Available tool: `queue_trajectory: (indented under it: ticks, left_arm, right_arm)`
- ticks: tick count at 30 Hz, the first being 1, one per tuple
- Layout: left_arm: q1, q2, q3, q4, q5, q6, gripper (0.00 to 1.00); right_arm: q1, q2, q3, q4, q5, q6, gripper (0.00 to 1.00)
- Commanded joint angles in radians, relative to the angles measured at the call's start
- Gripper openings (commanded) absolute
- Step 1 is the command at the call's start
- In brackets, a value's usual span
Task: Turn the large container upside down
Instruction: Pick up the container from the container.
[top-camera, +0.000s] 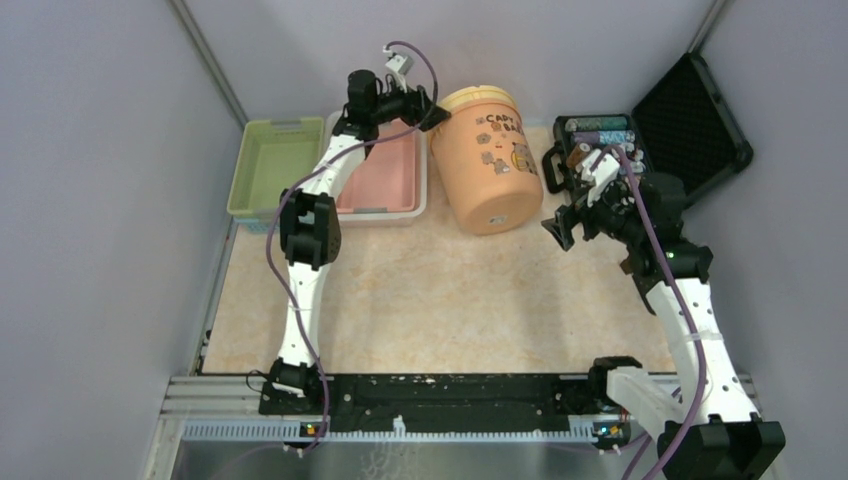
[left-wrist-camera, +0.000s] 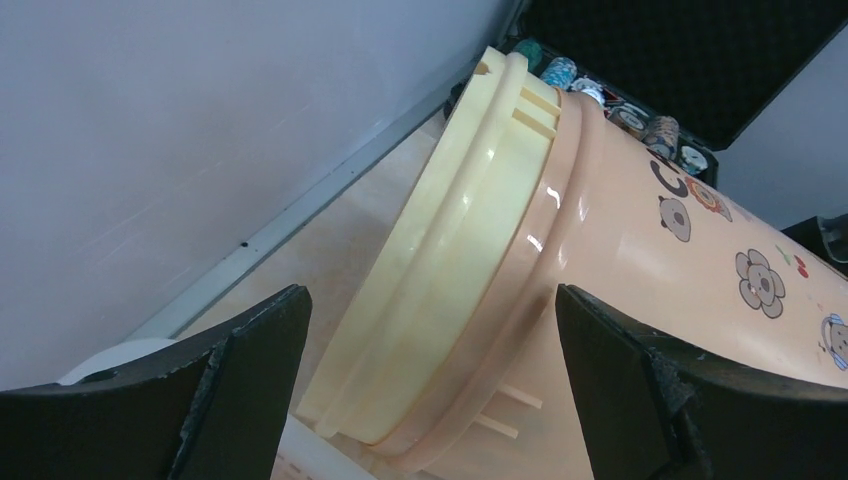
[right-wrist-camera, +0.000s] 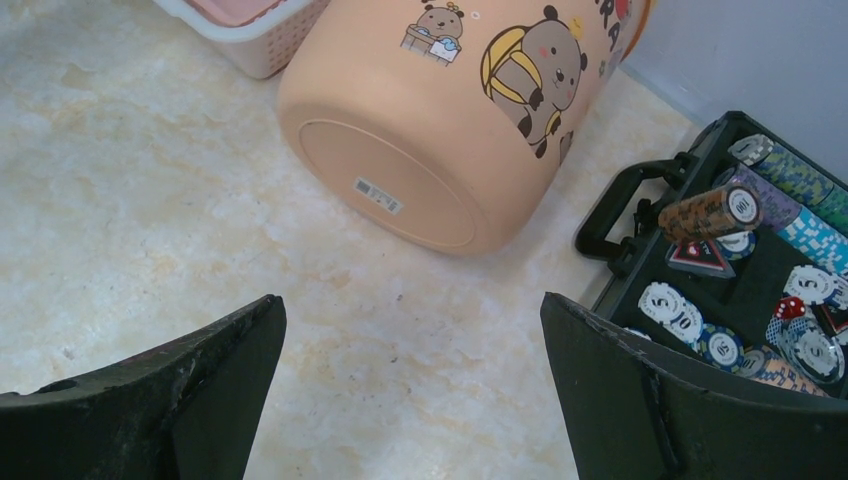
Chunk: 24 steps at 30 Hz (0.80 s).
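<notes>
The large container (top-camera: 490, 165) is an orange tub with cartoon bears and a cream lid (left-wrist-camera: 450, 270). It lies tipped over at the back of the table, its flat base (right-wrist-camera: 385, 185) facing the front and its lid toward the back wall. My left gripper (top-camera: 430, 110) hovers at the lid's left edge. It is open, and in the left wrist view the lid's rim shows between its fingers (left-wrist-camera: 250, 370) without touching them. My right gripper (top-camera: 557, 197) is open just right of the tub's base, over bare table in the right wrist view (right-wrist-camera: 412, 300).
A pink basket (top-camera: 385, 175) and a green basket (top-camera: 270, 165) stand left of the tub, the pink one close to its rim. An open black case of poker chips (right-wrist-camera: 740, 250) sits right of the tub. Grey walls close in the back and both sides.
</notes>
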<state>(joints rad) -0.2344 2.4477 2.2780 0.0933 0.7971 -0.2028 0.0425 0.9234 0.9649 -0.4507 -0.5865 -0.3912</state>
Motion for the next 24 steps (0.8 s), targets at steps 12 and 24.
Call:
queue_trajectory:
  ticks: [12, 24]
  left_arm:
    - [0.017, 0.069, -0.093, 0.591, 0.386, -0.568, 0.88]
    - [-0.008, -0.065, -0.335, 0.798, 0.467, -0.790, 0.71]
  right_arm:
    - [-0.008, -0.025, 0.001, 0.029, -0.048, -0.033, 0.99]
    - [-0.008, -0.029, 0.101, -0.059, -0.132, -0.058, 0.99]
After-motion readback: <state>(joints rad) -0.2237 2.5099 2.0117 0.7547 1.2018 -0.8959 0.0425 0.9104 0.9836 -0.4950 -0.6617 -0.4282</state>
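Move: From the left gripper, the middle of the orange container, lying on its side, is about 9 cm back, 10 cm to the right and 12 cm down; its open rim is level ahead, some 7 cm right and 11 cm down. The pink basket lies about 15 cm left and 9 back, the chip case some 38 cm right and 8 back, both about 20 cm lower. From the right gripper the container is roughly 22 cm ahead, 13 left and 14 down. Bring the left gripper back about 8 cm along the container's left side, sinking some 4 cm late in the move, while the wrist rolls and swings clockwise until the fingers point straight right. Straddle the left edge of the rim, one finger in front of the opening and the other against the outside wall, and close the fingers part way, dragging the rim along towards the robot. ##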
